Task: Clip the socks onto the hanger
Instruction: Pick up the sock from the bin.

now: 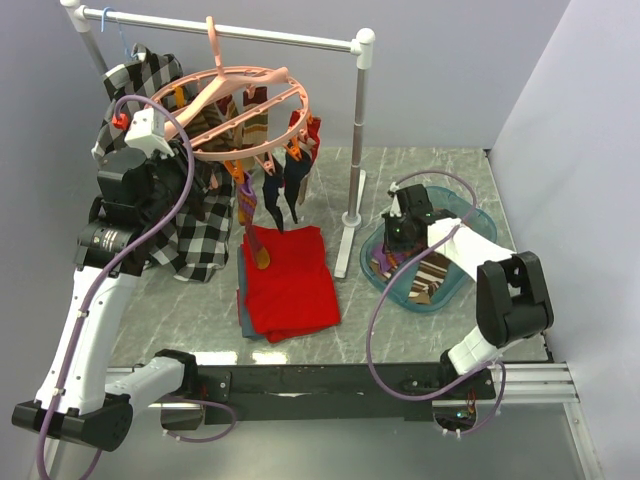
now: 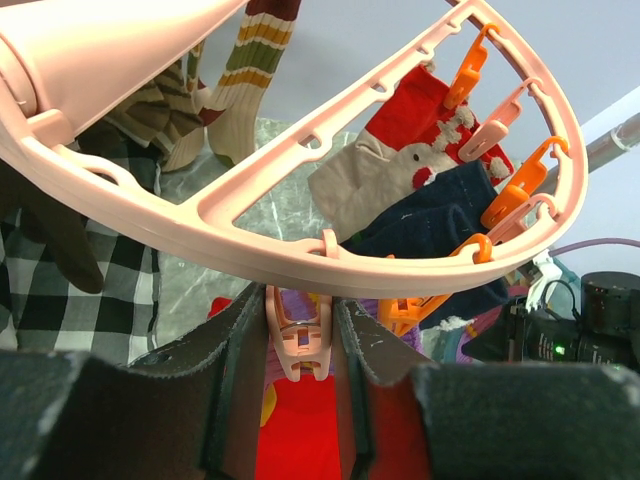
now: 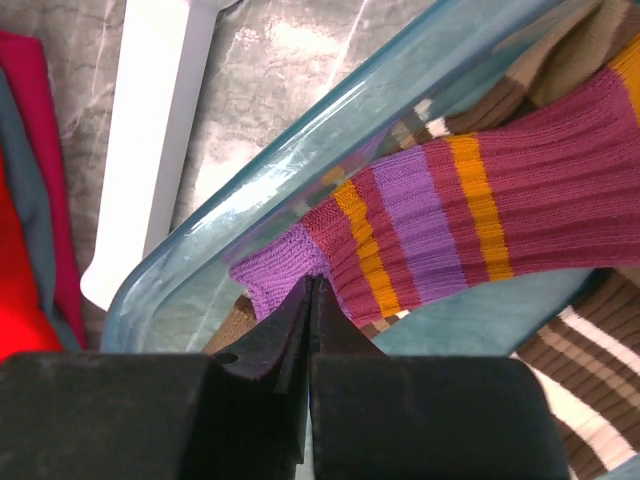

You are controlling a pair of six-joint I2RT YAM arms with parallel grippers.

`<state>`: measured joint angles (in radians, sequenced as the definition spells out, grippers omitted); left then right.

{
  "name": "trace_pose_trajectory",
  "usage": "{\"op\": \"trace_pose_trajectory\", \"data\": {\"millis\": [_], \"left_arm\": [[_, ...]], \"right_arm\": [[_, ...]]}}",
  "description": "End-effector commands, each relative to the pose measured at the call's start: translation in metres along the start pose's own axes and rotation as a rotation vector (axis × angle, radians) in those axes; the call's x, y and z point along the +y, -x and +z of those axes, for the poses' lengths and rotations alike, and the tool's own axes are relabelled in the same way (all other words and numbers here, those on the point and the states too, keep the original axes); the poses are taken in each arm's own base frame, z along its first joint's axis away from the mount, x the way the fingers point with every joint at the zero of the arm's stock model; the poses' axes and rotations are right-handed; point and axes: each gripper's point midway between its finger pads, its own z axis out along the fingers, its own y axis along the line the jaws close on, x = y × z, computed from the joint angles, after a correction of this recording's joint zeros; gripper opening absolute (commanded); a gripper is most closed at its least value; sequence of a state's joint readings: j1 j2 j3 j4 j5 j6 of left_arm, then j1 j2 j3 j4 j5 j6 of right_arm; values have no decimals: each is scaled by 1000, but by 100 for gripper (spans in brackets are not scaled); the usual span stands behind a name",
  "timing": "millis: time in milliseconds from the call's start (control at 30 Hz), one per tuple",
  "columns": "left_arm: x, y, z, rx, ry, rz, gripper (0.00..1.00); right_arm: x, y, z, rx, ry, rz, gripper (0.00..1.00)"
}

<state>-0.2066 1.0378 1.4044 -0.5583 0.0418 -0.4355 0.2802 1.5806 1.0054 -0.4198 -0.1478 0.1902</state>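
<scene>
The salmon-pink hanger (image 1: 240,110) hangs from the rail with several socks (image 1: 275,180) clipped under it. In the left wrist view its ring (image 2: 260,255) crosses above my left gripper (image 2: 298,335), whose jaws press both sides of a dangling pink clip (image 2: 298,350). A red and grey sock (image 2: 400,170) and a navy sock (image 2: 440,215) hang from orange clips (image 2: 515,190). My right gripper (image 3: 312,290) is down in the basin, shut on the purple cuff of a purple, maroon and orange striped sock (image 3: 450,210). Brown and cream striped socks (image 3: 590,360) lie beside it.
A teal plastic basin (image 1: 470,215) holding loose socks sits at the right. The white rail stand (image 1: 355,150) rises between basin and hanger, its foot (image 3: 150,130) next to the basin rim (image 3: 330,150). A folded red cloth (image 1: 290,280) lies under the hanger; a checked shirt (image 1: 195,240) hangs at left.
</scene>
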Motion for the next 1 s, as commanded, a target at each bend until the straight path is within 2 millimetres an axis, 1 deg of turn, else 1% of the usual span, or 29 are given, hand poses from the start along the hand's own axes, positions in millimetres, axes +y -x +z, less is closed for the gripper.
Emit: {"op": "trace_pose_trajectory", "data": {"millis": [0,100,200,233,300,333,367,433,467,500,533,567,600,633,667,767,800,867,900,933,967], "left_arm": [[-13,15,-8,-51,-55,-2,15],[-15,18,-10,-56,-58,0,15],[-18,20,-11,-59,-68,-1,15],[-19,23,-12,-64,-70,-1,15],[-20,24,-13,-67,-76,-2,15],[-21,25,-14,-67,-78,-2,15],[-22,25,-14,-65,-83,-3,15],[-24,25,-14,-66,-92,-5,15],[-24,25,-15,-68,-94,-8,15],[-25,26,-15,-68,-98,-9,15],[-27,26,-15,-67,-105,-9,15],[-28,27,-16,-70,-109,-13,15],[-28,27,-16,-68,-113,-14,15],[-29,28,-16,-71,-116,-15,15],[-30,28,-16,-73,-119,-18,15],[-32,27,-14,-70,-130,-28,14],[-32,26,-13,-66,-130,-33,14],[-34,26,-12,-65,-139,-39,14],[-34,25,-11,-63,-143,-44,14],[-35,25,-11,-63,-145,-47,14],[-35,25,-10,-63,-147,-52,14]], "right_arm": [[1,19,-17,-79,6,-4,0],[7,25,-29,-108,27,0,0],[19,34,-50,-149,77,12,0],[28,40,-65,-181,115,9,0],[36,50,-84,-230,144,8,0],[42,53,-98,-255,173,5,0],[49,62,-111,-285,199,0,0],[62,69,-132,-316,259,7,0],[76,74,-146,-331,335,-4,0],[84,77,-155,-348,374,-6,0],[95,85,-171,-390,433,17,0],[111,83,-183,-391,528,12,0],[121,85,-192,-404,583,19,0],[136,93,-212,-451,668,43,0],[150,90,-220,-446,731,34,0],[179,98,-251,-503,838,28,0],[196,92,-259,-495,883,7,0],[217,97,-278,-522,963,7,0],[233,92,-286,-512,1011,-6,0],[245,97,-296,-528,1066,7,0],[256,95,-302,-528,1106,5,0]]}}
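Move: The right fingers are already shut on the purple cuff of the striped sock in the bin. The pink clip it goes to, on the hanger's ring, lies roughly 33 cm to the right hand's left, 33 cm above and about level fore-and-aft; an orange clip sits about 4 cm to the pink clip's right. The pole's foot is about 5 cm ahead, 8 cm left and 6 cm below the right hand. The pink clip is between the left fingers. Upward first, nearly straight and picking up speed, the right hand keeps its pinch on the cuff, then swings left and somewhat back on the robot's side of the pole, rising some 28 cm in all, towards the pink clip. The wrist turns about 55 degrees, bringing the fingers from steeply down to nearly level, pointing left. The left hand keeps hold of the clip, easing about 1 cm right. ##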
